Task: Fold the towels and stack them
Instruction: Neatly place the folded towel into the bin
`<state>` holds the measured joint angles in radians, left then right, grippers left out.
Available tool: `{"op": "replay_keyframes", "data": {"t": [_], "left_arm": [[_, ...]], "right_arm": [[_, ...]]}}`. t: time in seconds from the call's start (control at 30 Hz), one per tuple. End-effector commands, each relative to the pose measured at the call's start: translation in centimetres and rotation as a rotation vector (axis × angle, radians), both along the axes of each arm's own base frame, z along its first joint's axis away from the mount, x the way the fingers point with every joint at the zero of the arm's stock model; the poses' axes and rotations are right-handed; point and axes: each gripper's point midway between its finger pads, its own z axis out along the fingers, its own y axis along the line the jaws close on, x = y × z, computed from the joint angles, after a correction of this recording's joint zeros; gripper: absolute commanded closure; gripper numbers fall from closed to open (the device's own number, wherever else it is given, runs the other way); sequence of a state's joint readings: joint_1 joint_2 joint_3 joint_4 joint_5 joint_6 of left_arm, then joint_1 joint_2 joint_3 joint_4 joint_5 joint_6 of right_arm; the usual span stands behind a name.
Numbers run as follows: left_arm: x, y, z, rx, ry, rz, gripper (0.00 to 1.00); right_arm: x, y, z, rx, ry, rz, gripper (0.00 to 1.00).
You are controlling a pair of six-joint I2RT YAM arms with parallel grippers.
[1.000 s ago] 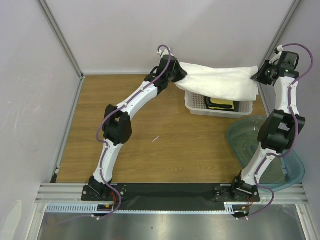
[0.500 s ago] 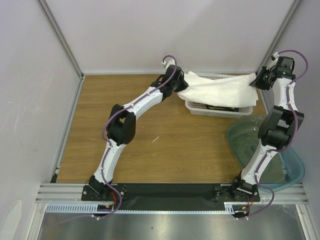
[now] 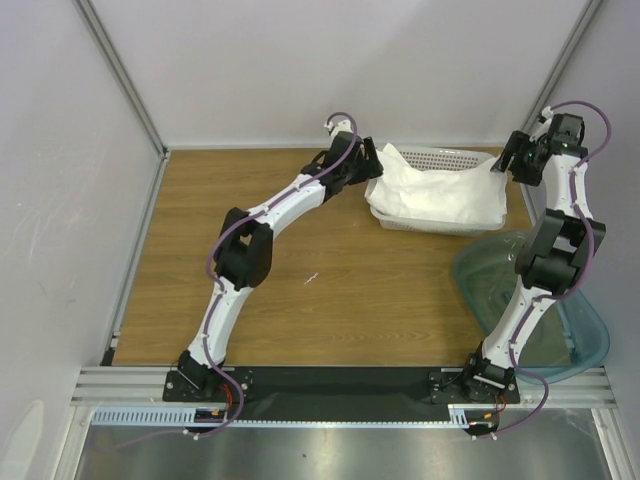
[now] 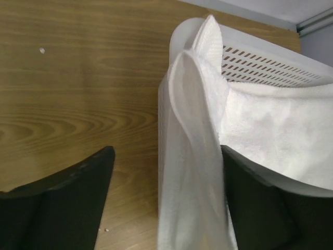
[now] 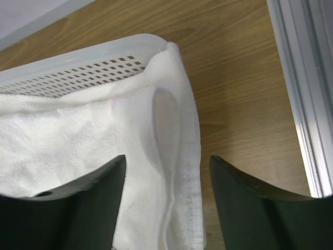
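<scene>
A large white towel (image 3: 440, 192) lies slumped over the white perforated basket (image 3: 440, 154) at the back right of the table. My left gripper (image 3: 371, 160) hovers at the towel's left end, jaws open. In the left wrist view a raised fold of the towel (image 4: 192, 156) stands loose between the spread fingers (image 4: 62, 203), above the basket's wall (image 4: 260, 62). My right gripper (image 3: 508, 160) is at the towel's right end, also open. In the right wrist view the hemmed edge of the towel (image 5: 179, 156) hangs over the basket's corner (image 5: 78, 73), between the fingers (image 5: 260, 208) and apart from both.
A clear teal tub (image 3: 530, 300) sits at the right front, by the right arm's base. The enclosure's walls and aluminium posts (image 3: 125, 85) close in the back and sides. A metal rail (image 5: 302, 94) runs right of the basket. Bare wooden table (image 3: 300, 290) lies left of the basket.
Both grippers were shut on the towel's ends and held it stretched above the basket. They lowered, then opened, and the towel dropped onto the basket.
</scene>
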<state>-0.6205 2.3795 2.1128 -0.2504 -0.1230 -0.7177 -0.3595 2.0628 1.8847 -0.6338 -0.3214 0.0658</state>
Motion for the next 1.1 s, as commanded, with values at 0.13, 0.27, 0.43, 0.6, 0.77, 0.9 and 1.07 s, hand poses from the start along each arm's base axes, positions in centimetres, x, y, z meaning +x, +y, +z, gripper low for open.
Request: {"op": "replay_keyframes", "data": {"t": [0.13, 0.27, 0.43, 0.6, 0.77, 0.9, 1.07], "left_arm": [[-0.3, 2.6, 15.9, 0.029, -0.322, -0.024, 0.07], [-2.5, 3.7, 20.4, 0.017, -0.391, -0.057, 0.06], [-4.9, 3.8, 21.6, 0.031, -0.42, -0.151, 0.04], [-7.1, 6.0, 21.6, 0.1, -0.407, -0.171, 0.0], [-10.6, 9.0, 18.0, -0.002, -0.348, -0.246, 0.0], [-12.0, 13.5, 16.1, -0.082, -0.323, -0.178, 0.0], [-13.9, 17.1, 11.7, -0.014, -0.25, -0.092, 0.0]], "right_arm": [[0.6, 2.6, 11.0, -0.155, -0.157, 0.05, 0.14], [0.4, 4.6, 13.6, -0.165, -0.206, 0.035, 0.12], [0.3, 8.3, 13.4, -0.064, -0.266, 0.048, 0.05], [-1.3, 11.6, 14.3, 0.047, -0.41, 0.053, 0.0], [-3.6, 13.5, 10.1, 0.098, -0.353, -0.028, 0.0], [-5.7, 15.8, 8.7, 0.16, -0.3, -0.077, 0.0], [-8.8, 19.2, 7.6, 0.304, -0.283, -0.186, 0.01]]}}
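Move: Both hands have just opened at the ends of the white towel draped in the white bin. From the left hand the towel's middle lies about 16 cm right, 7 cm back and 4 cm lower, the white bin's middle under it, about 8 cm down. From the right hand the towel's middle is some 18 cm left, 7 cm back and 6 cm below, the bin's again under it, about 10 cm down; the teal bin sits roughly 33 cm back, 5 cm right and 12 cm lower. The left fingers spread fully and come free of the towel's left end, rising about 22 cm before swinging back and left out over the bare table while sinking again. The right hand opens wide and lifts off the other end, arcs up some 12 cm and travels about 18 cm left, drawing back and coming down to hover, open, over the towel in the bin. ##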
